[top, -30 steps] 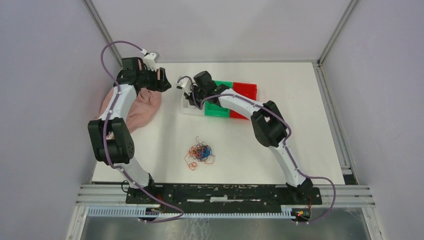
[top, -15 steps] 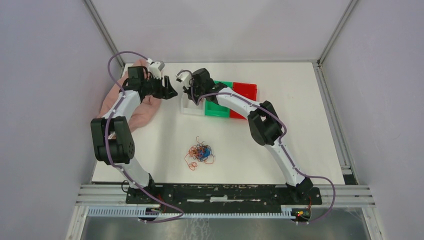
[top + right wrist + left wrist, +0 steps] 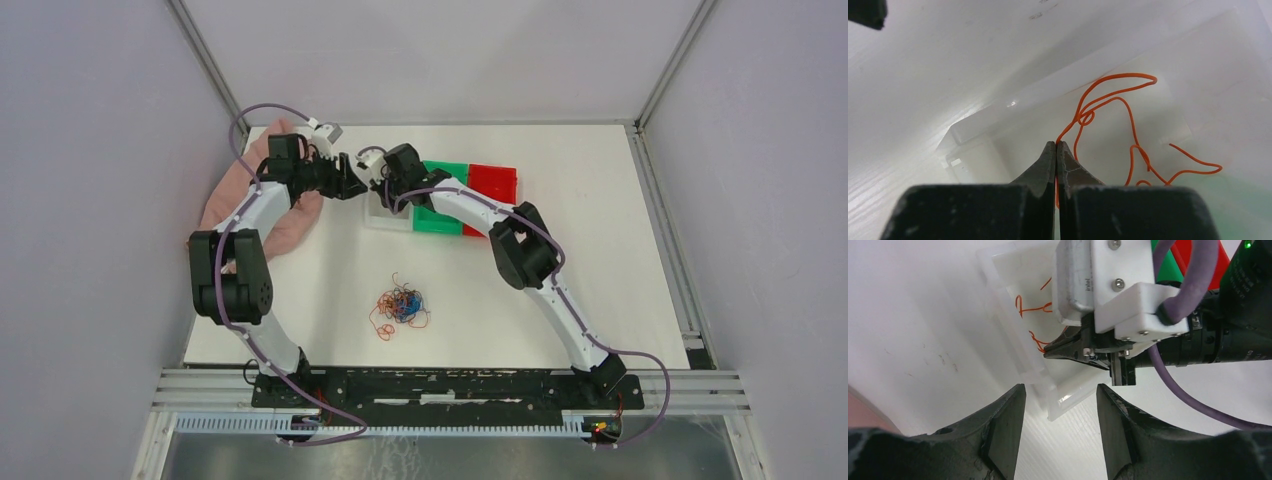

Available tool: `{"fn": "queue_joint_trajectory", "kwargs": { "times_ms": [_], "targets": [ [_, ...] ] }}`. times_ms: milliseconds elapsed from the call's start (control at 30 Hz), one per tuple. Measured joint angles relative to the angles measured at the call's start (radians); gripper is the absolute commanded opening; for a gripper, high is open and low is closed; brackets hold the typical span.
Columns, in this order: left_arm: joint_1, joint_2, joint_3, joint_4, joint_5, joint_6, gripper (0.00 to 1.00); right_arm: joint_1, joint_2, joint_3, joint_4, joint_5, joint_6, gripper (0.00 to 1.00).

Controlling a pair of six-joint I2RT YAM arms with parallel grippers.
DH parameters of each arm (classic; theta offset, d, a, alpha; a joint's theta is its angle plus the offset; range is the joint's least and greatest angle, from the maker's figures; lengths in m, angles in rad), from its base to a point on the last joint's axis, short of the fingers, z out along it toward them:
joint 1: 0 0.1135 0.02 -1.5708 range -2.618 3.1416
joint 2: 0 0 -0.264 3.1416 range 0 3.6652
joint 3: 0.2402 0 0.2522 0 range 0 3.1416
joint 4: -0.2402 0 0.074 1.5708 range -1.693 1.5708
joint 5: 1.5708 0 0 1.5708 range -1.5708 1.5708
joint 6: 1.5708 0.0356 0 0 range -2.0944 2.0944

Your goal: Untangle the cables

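Observation:
A tangle of orange, blue and dark cables (image 3: 401,305) lies on the white table in front of both arms. One orange cable (image 3: 1118,111) lies curled in a clear tray (image 3: 998,121), one end pinched in my shut right gripper (image 3: 1056,145). In the top view the right gripper (image 3: 379,193) hangs over the clear tray (image 3: 386,219). My left gripper (image 3: 1058,405) is open and holds nothing. It faces the tray's corner (image 3: 1060,401), with the right gripper's shut tips (image 3: 1050,351) and the orange cable (image 3: 1029,307) just beyond. From above, the left gripper (image 3: 353,186) sits close beside the right one.
A green bin (image 3: 436,218) and a red bin (image 3: 492,184) stand right of the clear tray, partly under the right arm. A pink cloth (image 3: 262,220) lies at the table's left edge under the left arm. Grey walls enclose the table.
The left arm has swung right, from above the pink cloth to beside the right gripper at the tray, its jaws narrowing a little. The right gripper has stayed shut and moved down a little.

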Motion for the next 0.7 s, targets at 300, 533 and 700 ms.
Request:
{"fn": "queue_joint_trajectory", "kwargs": {
  "times_ms": [300, 533, 700],
  "targets": [
    [0.032, -0.062, -0.014, -0.068, 0.042, 0.026, 0.63, -0.002, -0.186, -0.322, 0.104, -0.04, 0.035, 0.47],
    [0.089, -0.132, -0.01, -0.114, 0.073, 0.047, 0.66, 0.001, -0.232, -0.363, 0.14, -0.008, 0.101, 0.66],
    [0.095, -0.133, 0.004, -0.144, 0.074, 0.053, 0.66, -0.006, -0.268, -0.304, 0.118, 0.004, 0.134, 0.65]
  ]
}}
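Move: The right hand still pinches the orange cable low in the clear bin, near its left wall. The bin's middle lies about 3 cm to the right and 1 cm ahead, nearly level with the pads. The green bin is some 13 cm to the right and 1 cm ahead; the tangled cables are roughly 21 cm back and 5 cm right. From the empty left hand, the clear bin is about 9 cm right, 4 cm ahead and 12 cm below. Back about 4 cm and a little over 2 cm to the right the right hand travels, staying low and dragging the joined bins; its shut fingers spread wide late in this and let go of the orange cable. It then rises about 6 cm, easing forward slightly. The open left hand withdraws upward, left and back, about 6 cm in all. ##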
